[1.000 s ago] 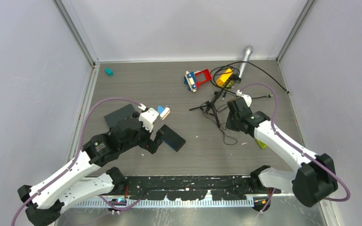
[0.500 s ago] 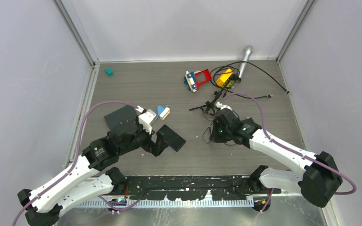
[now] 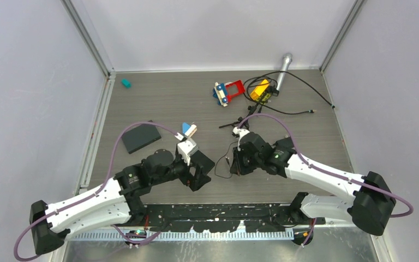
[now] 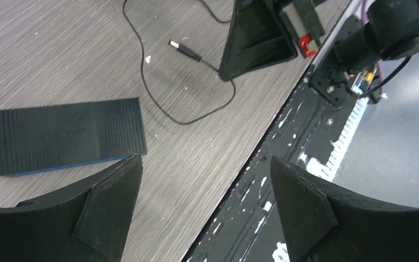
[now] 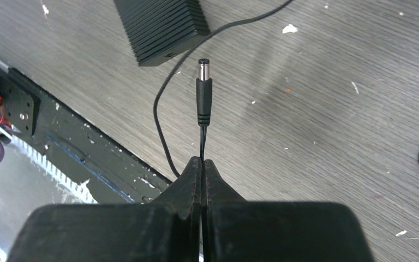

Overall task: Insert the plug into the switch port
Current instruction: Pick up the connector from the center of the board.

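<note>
The switch (image 4: pixel 68 136) is a black ribbed box lying flat on the table; my left gripper covers part of the switch (image 3: pixel 208 161) in the top view. My left gripper (image 4: pixel 204 164) stands open and empty well above it. My right gripper (image 5: pixel 202 161) is shut on the thin black cable just behind the plug (image 5: pixel 204 90), a black barrel plug with a metal tip. The plug sticks out ahead of the fingertips and points toward the switch (image 5: pixel 161 24), a short gap away. The plug (image 4: pixel 184 49) hangs just above the wood.
A second flat black box (image 3: pixel 141 136) lies left of centre. A small blue and white piece (image 3: pixel 188 129) sits beyond the switch. Toys (image 3: pixel 228 91), a yellow block (image 3: pixel 260 88), a silver cylinder (image 3: pixel 283 68) and loose cables lie at the back. The black rail (image 3: pixel 223 210) runs along the near edge.
My right gripper has carried the plug left and nearer, toward the switch. My left arm has swung right and nearer over the switch, uncovering the other black box.
</note>
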{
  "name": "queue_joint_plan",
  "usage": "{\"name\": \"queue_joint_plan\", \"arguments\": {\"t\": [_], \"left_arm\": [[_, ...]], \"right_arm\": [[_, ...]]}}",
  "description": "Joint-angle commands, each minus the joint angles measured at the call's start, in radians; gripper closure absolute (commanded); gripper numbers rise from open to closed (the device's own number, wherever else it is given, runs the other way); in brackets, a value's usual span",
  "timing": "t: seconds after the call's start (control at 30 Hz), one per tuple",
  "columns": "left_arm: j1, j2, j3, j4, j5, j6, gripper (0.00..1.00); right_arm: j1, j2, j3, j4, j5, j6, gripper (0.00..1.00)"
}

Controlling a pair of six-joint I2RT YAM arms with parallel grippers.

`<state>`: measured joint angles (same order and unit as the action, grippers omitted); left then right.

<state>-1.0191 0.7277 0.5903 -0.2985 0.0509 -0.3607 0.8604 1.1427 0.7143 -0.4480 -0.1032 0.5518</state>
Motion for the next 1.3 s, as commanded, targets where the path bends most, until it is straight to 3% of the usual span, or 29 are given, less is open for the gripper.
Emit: {"name": "queue_joint_plan", "arguments": {"t": [0.0, 0.17, 0.47, 1.27], "left_arm": [[-0.02, -0.03, -0.035, 0.281, -0.081, -0.101, 0.11], [-0.02, -0.064, -0.08, 0.417, -0.182, -0.159, 0.1], [-0.022, 0.027, -0.095, 0.571, -0.186, -0.269, 0.16], [-0.066, 0.202, -0.108, 0.736, -0.223, -0.402, 0.33]], "right_arm": [[0.031, -0.055, 0.017, 0.053, -0.021, -0.053, 1.0], [0.047, -0.107, 0.005, 0.073, -0.029, -0.071, 0.99], [0.064, -0.238, -0.021, 0.099, -0.084, -0.083, 0.99], [0.068, -0.302, 0.014, 0.163, -0.135, -0.061, 0.99]]}}
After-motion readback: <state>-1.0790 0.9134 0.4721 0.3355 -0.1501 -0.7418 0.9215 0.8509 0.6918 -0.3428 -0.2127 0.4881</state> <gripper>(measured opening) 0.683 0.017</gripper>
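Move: Held by its cable in the right fingers, the connector lies about 4 cm below that hand, 3 cm to its left and 2 cm ahead. From the empty, open left hand it is some 12 cm to the right, 7 cm ahead and 10 cm below. The black switch lies about 10 cm to the left of the connector, 3 cm farther out and 7 cm lower. The black tripod is straight ahead of the right hand by some 19 cm, 9 cm down. Lifting the connector about 9 cm while drawing slightly back and left, the right hand keeps its pinch on the cable and swings its fingertips up towards the left hand. The left hand first rises and goes forward, then moves right and sinks a little towards the connector, its fingers levelling out by some 25 degrees and closing by about a fifth around the connector, without a clear grip. ##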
